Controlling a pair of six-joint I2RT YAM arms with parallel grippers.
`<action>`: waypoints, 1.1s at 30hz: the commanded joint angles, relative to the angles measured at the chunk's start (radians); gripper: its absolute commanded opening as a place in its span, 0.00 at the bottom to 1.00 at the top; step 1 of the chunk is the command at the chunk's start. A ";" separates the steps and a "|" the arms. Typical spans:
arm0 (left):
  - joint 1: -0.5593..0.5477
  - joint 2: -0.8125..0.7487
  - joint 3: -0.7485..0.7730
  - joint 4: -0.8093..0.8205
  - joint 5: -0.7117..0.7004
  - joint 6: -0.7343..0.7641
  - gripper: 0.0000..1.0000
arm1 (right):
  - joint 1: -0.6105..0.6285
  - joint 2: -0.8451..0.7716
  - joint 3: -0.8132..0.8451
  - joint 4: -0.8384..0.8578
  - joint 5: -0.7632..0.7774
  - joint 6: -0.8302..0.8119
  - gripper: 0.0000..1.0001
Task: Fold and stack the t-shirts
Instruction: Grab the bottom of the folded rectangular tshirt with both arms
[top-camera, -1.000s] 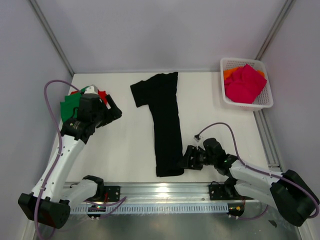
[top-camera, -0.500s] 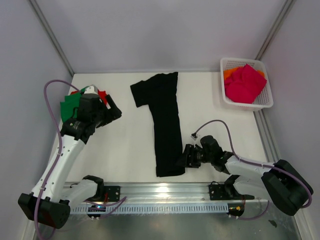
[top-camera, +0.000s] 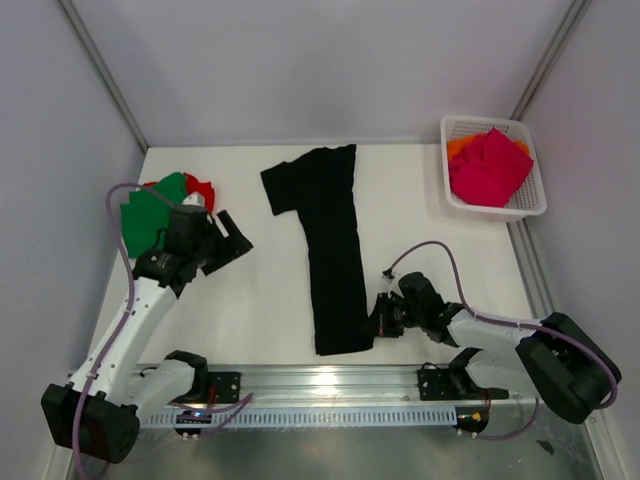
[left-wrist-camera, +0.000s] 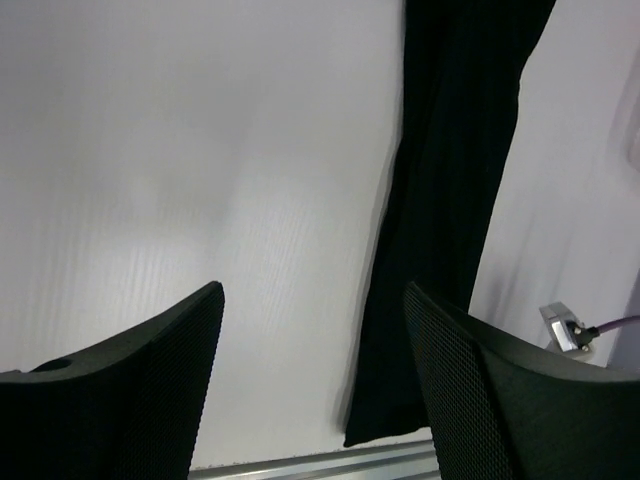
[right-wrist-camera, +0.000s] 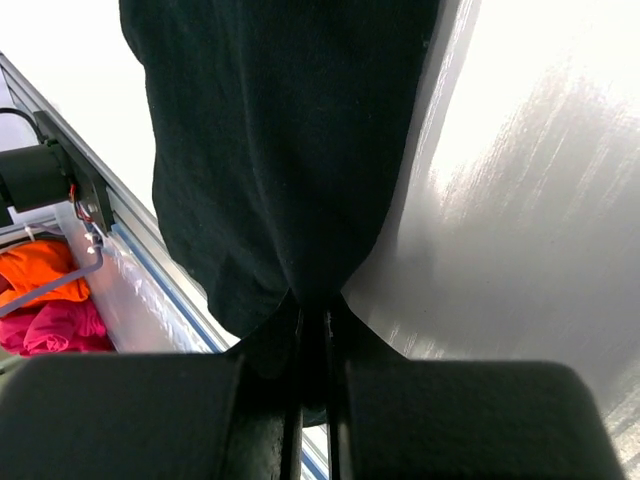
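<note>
A large black t-shirt (top-camera: 330, 235) lies folded into a long strip down the middle of the table, one sleeve sticking out at the far left. My right gripper (top-camera: 377, 322) is shut on the black t-shirt (right-wrist-camera: 290, 160) at its near right edge, cloth pinched between the jaws. My left gripper (top-camera: 235, 235) hangs open over bare table left of the strip, nothing between its fingers (left-wrist-camera: 130, 390); the black t-shirt (left-wrist-camera: 450, 200) shows to its right. Green and red t-shirts (top-camera: 150, 205) lie at the table's left edge. Magenta-pink (top-camera: 490, 165) and orange t-shirts (top-camera: 462, 146) sit in the basket.
A white lattice basket (top-camera: 530, 205) stands at the far right corner. A metal rail (top-camera: 330, 385) runs along the near edge of the table, close to the black shirt's hem. Grey walls enclose the table on three sides.
My right gripper stayed at the black shirt's near right edge and shut on it. My left arm drew back toward the near side, uncovering the green and red shirts.
</note>
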 joint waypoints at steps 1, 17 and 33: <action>-0.012 -0.063 -0.179 0.059 0.199 -0.172 0.75 | 0.002 0.036 0.018 0.003 -0.001 -0.033 0.03; -0.090 -0.290 -0.635 0.314 0.280 -0.479 0.77 | 0.002 0.240 0.110 0.171 -0.075 0.053 0.03; -0.349 0.278 -0.511 0.649 0.472 -0.295 0.75 | 0.002 0.244 0.134 0.171 -0.070 0.060 0.03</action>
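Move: The folded black t-shirt's bottom-left corner lies about 20 cm back, 18 cm right and 19 cm below the open left hand; its sleeve end is some 21 cm ahead and 10 cm right of that hand. The green shirt lies about 13 cm ahead and 25 cm left of it. The right hand has the bottom's right side pinched, with the bottom-left corner about 13 cm to its left, 6 cm nearer the base and 1 cm below. Keeping its pinch on the right side of the t-shirt's bottom, the right hand drags the cloth about 3 cm left and slightly forward, then holds. The left hand, fingers staying open, sinks 16 cm while drawing back 11 cm, then swings right, 13 cm in all, to the shirt's lower left edge, its fingers tipping some 25 degrees further down, its left side dropping as much, and its wrist turning clockwise late on. ##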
